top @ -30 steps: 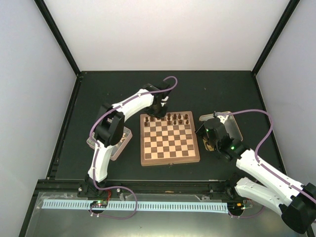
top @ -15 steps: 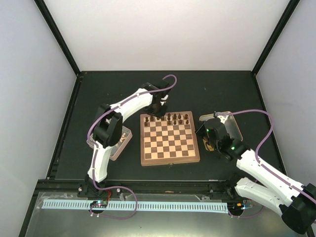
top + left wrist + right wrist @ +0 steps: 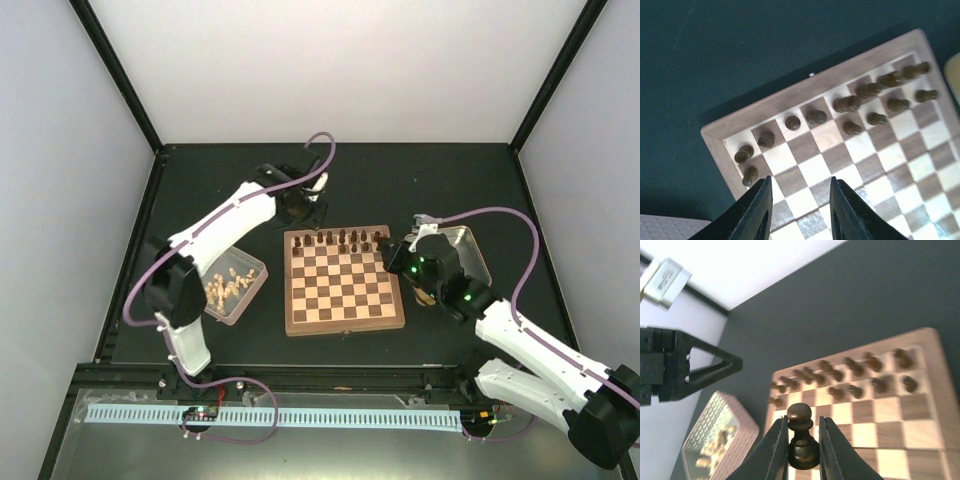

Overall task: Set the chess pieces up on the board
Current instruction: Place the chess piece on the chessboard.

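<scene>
The board lies mid-table. Several dark chess pieces stand in its two far rows; they also show in the left wrist view and the right wrist view. My right gripper hovers over the board's right edge, shut on a dark pawn held upright between the fingers. My left gripper is open and empty, raised beyond the board's far-left corner; its fingers frame the board's left squares.
A pink tray with cream-coloured pieces sits left of the board and shows in the right wrist view. A metal tray sits right of the board, partly behind my right arm. White walls enclose the dark table.
The left arm swung left and back from the board's far-left corner, uncovering the pink tray. The right gripper moved left from the metal tray to the board's right edge.
</scene>
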Motion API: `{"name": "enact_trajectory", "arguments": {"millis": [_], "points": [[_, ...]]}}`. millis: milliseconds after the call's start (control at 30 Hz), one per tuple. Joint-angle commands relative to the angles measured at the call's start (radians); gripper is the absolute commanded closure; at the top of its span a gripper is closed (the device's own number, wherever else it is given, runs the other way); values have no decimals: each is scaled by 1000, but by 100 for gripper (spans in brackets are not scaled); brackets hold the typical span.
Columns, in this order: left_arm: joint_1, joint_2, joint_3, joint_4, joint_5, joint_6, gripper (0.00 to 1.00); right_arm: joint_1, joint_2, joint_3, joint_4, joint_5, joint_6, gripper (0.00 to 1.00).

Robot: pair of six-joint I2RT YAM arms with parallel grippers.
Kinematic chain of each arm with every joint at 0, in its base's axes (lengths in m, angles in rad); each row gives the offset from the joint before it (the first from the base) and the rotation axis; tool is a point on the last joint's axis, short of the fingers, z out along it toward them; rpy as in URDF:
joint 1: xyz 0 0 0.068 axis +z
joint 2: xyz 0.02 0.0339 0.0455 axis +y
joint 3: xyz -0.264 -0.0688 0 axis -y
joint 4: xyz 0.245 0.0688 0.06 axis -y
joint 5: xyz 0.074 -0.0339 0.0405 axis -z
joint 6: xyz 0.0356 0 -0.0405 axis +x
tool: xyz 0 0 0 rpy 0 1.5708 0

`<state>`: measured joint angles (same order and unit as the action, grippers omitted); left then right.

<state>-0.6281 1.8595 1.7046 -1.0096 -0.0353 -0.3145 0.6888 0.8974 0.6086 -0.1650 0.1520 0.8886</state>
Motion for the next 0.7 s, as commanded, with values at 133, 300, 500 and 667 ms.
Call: {"name": "enact_trajectory", "arguments": {"millis": [133, 300, 500, 667], "points": [[6, -359, -214, 294, 264, -10, 57, 4, 82, 2, 382, -465, -480, 85], [7, -589, -452, 608, 368, 2, 43, 4, 158, 87, 363, -611, -667, 87], [15, -728, -577, 705, 493, -7, 28, 5, 198, 112, 426, -737, -779, 87], [19, -710, -568, 664, 632, -65, 31, 4, 215, 89, 534, -801, -809, 87]]}}
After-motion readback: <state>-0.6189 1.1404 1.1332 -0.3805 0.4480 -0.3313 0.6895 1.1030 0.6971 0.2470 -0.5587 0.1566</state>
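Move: The dark pawn, held in the right fingers, is about 17 cm to the left hand's right, 8 cm back and 4 cm higher; the left gripper it goes to is thus 17 cm left and 8 cm ahead of the right hand, 4 cm lower. From the left hand, the third back-row piece is 2 cm ahead, 1 cm right and 11 cm down; the tray of white pieces is 18 cm left, 9 cm back, 13 cm down. The board's middle is 11 cm left of the right hand, level fore and aft, 17 cm down. The left hand climbs some 16 cm off the back row while drawing back about 11 cm, swinging its fingers from straight down round to the right, towards the pawn, and spreading them wide. Meanwhile the right hand keeps its pinch on the pawn and carries it about 12 cm left over the board towards the left gripper, rising too and drawing a little back, while its fingers swing counter-clockwise some 50 degrees and tip up until they point left, nearly level. ##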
